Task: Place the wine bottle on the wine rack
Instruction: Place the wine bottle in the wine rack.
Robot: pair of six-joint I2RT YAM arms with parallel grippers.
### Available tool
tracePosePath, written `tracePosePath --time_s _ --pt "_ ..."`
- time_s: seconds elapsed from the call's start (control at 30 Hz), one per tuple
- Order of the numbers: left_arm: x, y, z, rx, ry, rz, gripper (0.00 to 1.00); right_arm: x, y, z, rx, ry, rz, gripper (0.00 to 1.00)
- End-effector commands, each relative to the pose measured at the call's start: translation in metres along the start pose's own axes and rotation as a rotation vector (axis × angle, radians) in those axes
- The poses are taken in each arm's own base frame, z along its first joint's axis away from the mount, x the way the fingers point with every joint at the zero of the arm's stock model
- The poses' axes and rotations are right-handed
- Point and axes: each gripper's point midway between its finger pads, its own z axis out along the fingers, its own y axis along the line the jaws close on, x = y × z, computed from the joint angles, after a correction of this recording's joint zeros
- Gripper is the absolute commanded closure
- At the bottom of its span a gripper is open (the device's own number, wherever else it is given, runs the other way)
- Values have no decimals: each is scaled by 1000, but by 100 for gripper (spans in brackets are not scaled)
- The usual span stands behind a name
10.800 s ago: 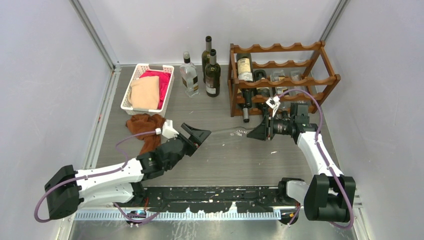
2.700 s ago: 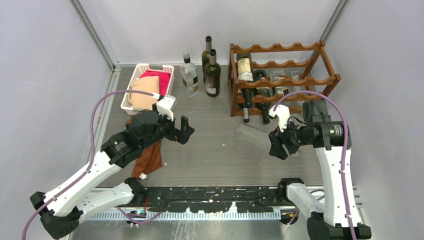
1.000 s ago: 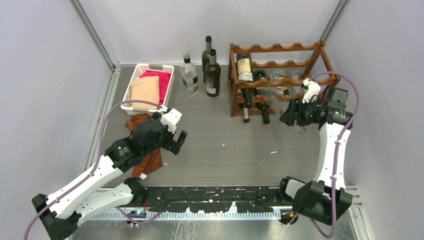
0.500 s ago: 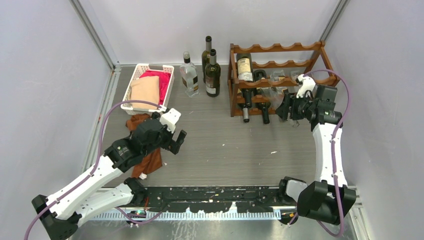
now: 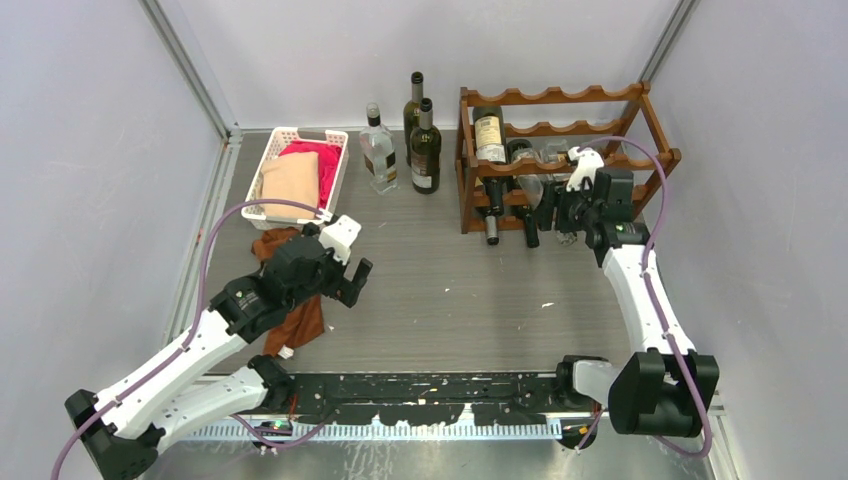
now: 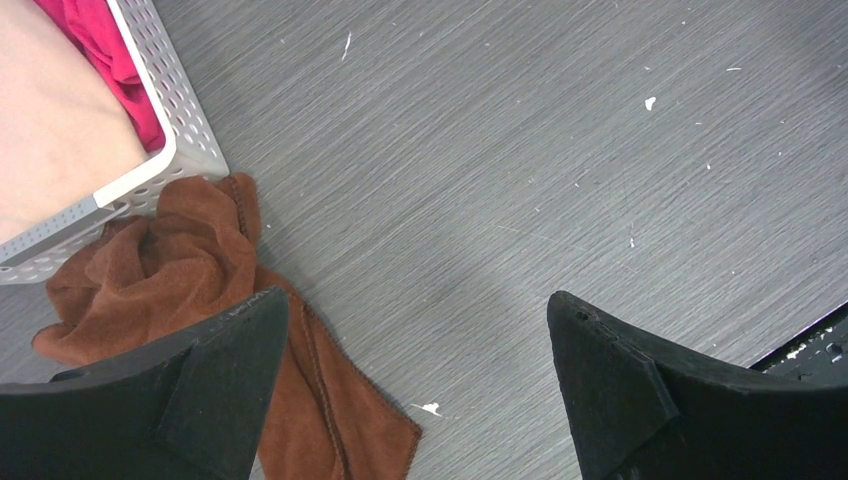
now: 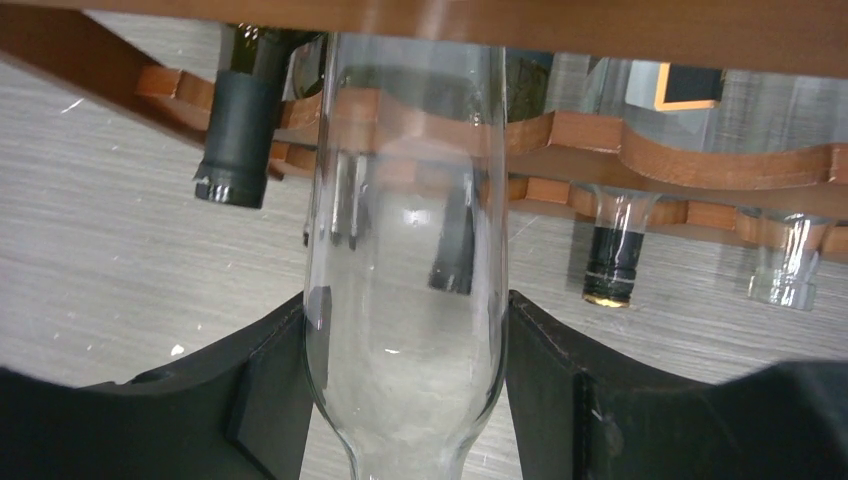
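The wine bottle (image 7: 405, 250) is clear glass and lies lengthwise in my right gripper (image 7: 405, 330), which is shut on its body near the shoulder. Its base end points into the wine rack (image 7: 660, 160), passing under a wooden rail. From above, the reddish-brown wine rack (image 5: 560, 95) stands at the back right, and my right gripper (image 5: 558, 205) holds the bottle (image 5: 533, 188) against its front, at the lower tiers. My left gripper (image 5: 358, 275) hovers open over the table at centre left, nothing between its fingers (image 6: 590, 330).
Several dark bottles (image 5: 489, 135) lie in the rack, necks (image 7: 240, 130) sticking out front. Three bottles (image 5: 425, 150) stand left of the rack. A white basket (image 5: 275, 150) of cloths sits at back left, with a brown cloth (image 6: 180, 270) on the table under my left arm.
My right gripper has carried the clear bottle up to the rack's front, so its base now enters the rack. The left arm has moved leftward.
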Motion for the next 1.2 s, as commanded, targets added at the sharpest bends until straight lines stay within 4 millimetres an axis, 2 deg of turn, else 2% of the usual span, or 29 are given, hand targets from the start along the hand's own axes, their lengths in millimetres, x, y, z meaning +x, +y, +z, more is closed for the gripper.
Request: tracePosePath --time_s 0.0,0.2,0.3,0.5,0.73,0.77,0.83,1.17 --pt "-6 0 2 6 -20 5 0 -55 -12 5 87 -220 -36 99" --pt "-3 1 5 4 -5 4 0 -65 -16 20 113 -297 -25 99" --pt "-2 2 6 3 -3 4 0 -77 -18 25 123 -355 -1 99" --pt "1 3 9 -1 11 7 0 -90 -17 36 111 -371 13 99" --pt "2 3 10 -1 18 8 0 -89 -19 47 129 -408 24 97" --pt "2 3 11 0 20 9 0 -89 -10 50 114 -420 13 96" --pt "3 3 11 1 24 9 0 -91 -6 52 114 -447 6 96" --pt "5 2 12 7 32 9 0 -100 -6 58 135 -521 -19 94"
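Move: From the right hand, already gripping the clear wine bottle at its shoulder, the middle-tier slot second from the left is centred about 16 cm ahead, 3 cm left and 3 cm below. The top front rail's part over that slot is roughly 9 cm ahead, 3 cm left and 5 cm above. A green bottle fills the slot some 8 cm left of the aimed-at one, level with it. The slot's centre lies about 28 cm ahead of the left hand, 37 cm right and 3 cm lower. Keep the right gripper closed on the clear bottle's shoulder and slide it base-first under the top front rail into the middle tier, about 8 cm forward, dipping a couple of centimetres on the way. Swing the hand some 10 degrees clockwise to line the bottle up with the slot, and tip the fingers up about 15 degrees to level it. ##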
